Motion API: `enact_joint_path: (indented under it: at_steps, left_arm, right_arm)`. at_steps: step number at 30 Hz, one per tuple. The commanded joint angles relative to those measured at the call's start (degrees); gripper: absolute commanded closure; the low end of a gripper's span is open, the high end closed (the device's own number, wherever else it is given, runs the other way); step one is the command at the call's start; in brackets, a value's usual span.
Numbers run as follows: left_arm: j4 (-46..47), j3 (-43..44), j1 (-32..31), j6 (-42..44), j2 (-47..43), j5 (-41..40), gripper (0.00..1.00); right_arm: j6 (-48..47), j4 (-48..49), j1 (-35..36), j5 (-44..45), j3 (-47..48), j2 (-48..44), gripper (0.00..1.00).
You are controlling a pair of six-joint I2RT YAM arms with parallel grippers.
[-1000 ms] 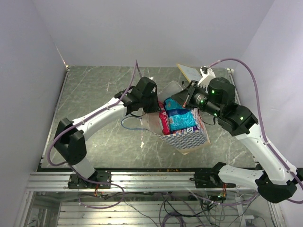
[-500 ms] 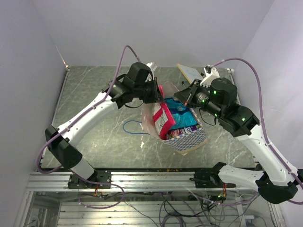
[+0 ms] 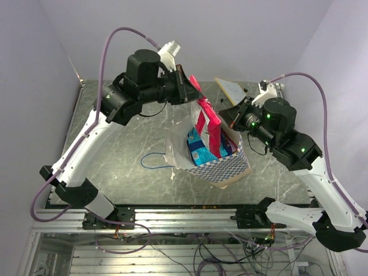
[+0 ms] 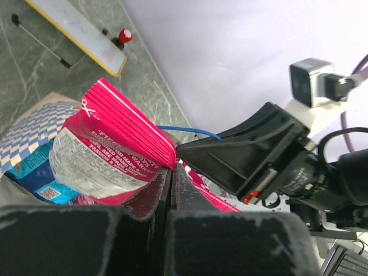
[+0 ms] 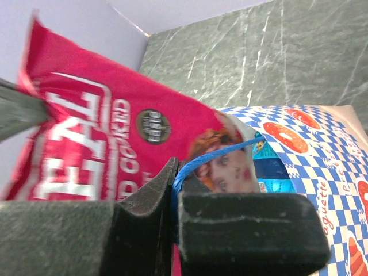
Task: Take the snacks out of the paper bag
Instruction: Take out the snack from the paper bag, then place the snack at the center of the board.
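Note:
The blue-and-white checkered paper bag [image 3: 230, 168] stands in the middle of the table, mouth up. My left gripper [image 3: 187, 86] is shut on the top edge of the red-pink packet [image 3: 208, 123] and holds it high, its lower end still inside the bag's mouth. It also shows in the left wrist view [image 4: 109, 155] and the right wrist view [image 5: 115, 144]. My right gripper [image 3: 229, 112] is shut on the bag's blue string handle [image 5: 215, 158] at the bag's far right rim. A blue packet [image 3: 198, 150] lies inside the bag. Part of another, red-purple packet shows beside it.
The bag's second blue string handle [image 3: 154, 161] lies on the table to the bag's left. A flat white board with a yellow frame lies at the back right, also in the left wrist view [image 4: 80, 31], with a small red-topped object [image 4: 123, 36] beside it. Walls close the left, back and right.
My left gripper has risen up and back out of the bag with the red-pink packet, lifting it from lying inside to hanging above the mouth. The right gripper has stayed on the handle.

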Motion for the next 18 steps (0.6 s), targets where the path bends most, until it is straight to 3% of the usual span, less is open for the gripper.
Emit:
enact_joint_path:
  at_steps: [1, 11, 18]
  left_arm:
    - [-2.99, 7.49, 2.56, 2.32, 0.53, 0.29, 0.93]
    - [-10.47, 22.74, 17.93, 6.51, 3.12, 1.93, 0.93]
    - [-7.00, 15.66, 34.11, 1.41, 2.66, 3.64, 0.93]
  right_arm:
    - [0.84, -0.72, 0.09, 5.81, 1.27, -1.82, 1.00]
    - [-1.33, -1.17, 0.07, 10.68, 2.37, -3.57, 1.00]
    - [-2.28, -2.42, 0.08, 10.81, 3.93, -3.09, 1.00]
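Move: The red snack is already pinched in the left fingers, its lower end still hanging in the paper bag. The bag's middle is about 9 cm right, 2 cm back and 29 cm below that hand; the blue snack inside is roughly 4 cm right, 4 cm back, 24 cm below. Clear table lies some 28 cm left and 18 cm ahead, 43 cm down. From the right hand, that table is about 40 cm left, 20 cm ahead; the bag's middle is 4 cm left, level, 24 cm below. The red snack is swung clear of the paper bag by the left hand, which keeps its pinch, sweeping some 16 cm left, then increasingly forward as well, rising until it levels off near the end, and turning about 25 degrees counter-clockwise. The shut right fingers keep the blue handle while that hand eases a little right, turning slightly clockwise. ##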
